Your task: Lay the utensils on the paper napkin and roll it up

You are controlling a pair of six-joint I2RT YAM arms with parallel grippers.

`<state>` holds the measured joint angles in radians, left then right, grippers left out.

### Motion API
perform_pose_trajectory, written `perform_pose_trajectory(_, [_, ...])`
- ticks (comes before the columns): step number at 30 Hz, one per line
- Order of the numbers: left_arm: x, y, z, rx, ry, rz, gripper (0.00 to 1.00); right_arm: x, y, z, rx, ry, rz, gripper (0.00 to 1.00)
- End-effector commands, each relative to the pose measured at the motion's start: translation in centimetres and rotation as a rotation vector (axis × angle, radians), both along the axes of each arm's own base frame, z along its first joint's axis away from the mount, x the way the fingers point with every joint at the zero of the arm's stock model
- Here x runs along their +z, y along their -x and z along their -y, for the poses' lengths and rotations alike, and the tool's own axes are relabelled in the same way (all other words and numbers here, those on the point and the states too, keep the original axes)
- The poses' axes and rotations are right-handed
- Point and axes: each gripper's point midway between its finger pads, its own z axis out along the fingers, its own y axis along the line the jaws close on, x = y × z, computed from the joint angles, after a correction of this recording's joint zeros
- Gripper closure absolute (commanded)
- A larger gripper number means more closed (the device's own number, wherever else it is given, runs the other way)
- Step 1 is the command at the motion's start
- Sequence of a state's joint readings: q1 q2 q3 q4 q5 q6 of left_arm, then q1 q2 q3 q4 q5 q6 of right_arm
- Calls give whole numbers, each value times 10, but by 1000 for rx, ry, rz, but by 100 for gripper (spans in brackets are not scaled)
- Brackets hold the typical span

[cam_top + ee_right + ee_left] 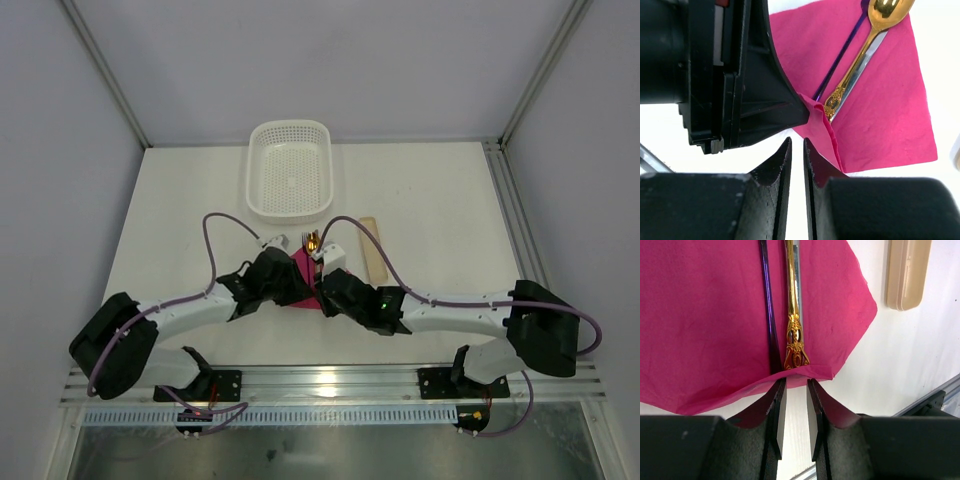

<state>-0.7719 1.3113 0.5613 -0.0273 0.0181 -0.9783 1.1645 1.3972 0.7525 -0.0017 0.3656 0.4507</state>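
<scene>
The paper napkin (705, 315) lies flat, magenta-pink, with the utensils on it. These are a gold spoon (885, 12) with an ornate handle (792, 315), a dark purple-grey piece (769, 315) and a silvery handle (865, 60) under the gold one. My left gripper (795, 385) is at the napkin's near edge, which curls up over its tips. Its jaws stand a little apart with bare table showing between them. My right gripper (796, 145) is just beside a raised fold of the napkin (822, 125). Its jaws are nearly together with nothing between. In the top view both grippers (298, 290) (322, 290) meet over the napkin (303, 266).
A white perforated basket (250, 185) stands at the back of the table. A pale beige strip (372, 255) (907, 270) lies just right of the napkin. The left gripper's black finger (775, 110) fills the upper left of the right wrist view.
</scene>
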Motion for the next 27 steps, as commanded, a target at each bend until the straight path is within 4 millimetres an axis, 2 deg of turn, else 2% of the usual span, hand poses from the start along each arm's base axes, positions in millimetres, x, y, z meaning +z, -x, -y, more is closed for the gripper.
perform_pose_trajectory(1, [4, -13, 1, 10, -39, 41, 73, -3, -6, -3, -33, -12, -16, 84])
perform_pose_trajectory(11, [-1, -24, 0, 29, -73, 39, 74, -27, -19, 5, -68, 31, -80, 86])
perform_pose_trajectory(17, [-3, -28, 3, 30, -79, 32, 74, -34, -30, -4, -64, 0, -96, 87])
perform_pose_trajectory(27, [-5, -30, 6, 25, -75, 28, 74, -46, -30, -4, -79, 13, -123, 87])
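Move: The napkin's near edge is already turned up as a flap against the handle ends of the utensils, about 1 cm ahead of the left hand, 2 cm to its right and 3 cm below; from the right hand that flap lies about 3 cm ahead, 2 cm left and 7 cm down. The utensils' middles are some 6 cm beyond the flap. The wooden tray stands about 12 cm ahead and 11 cm right of the right hand. The napkin's flap is worked forward over the utensil handles from both sides: the right hand drops about 6 cm with a 2 cm push forward, tipping slightly further down, until its nearly shut fingertips reach the flap's right edge. The left hand, its fingertips still at the flap, eases some 2 cm down and a little less forward, finger gap unchanged. ##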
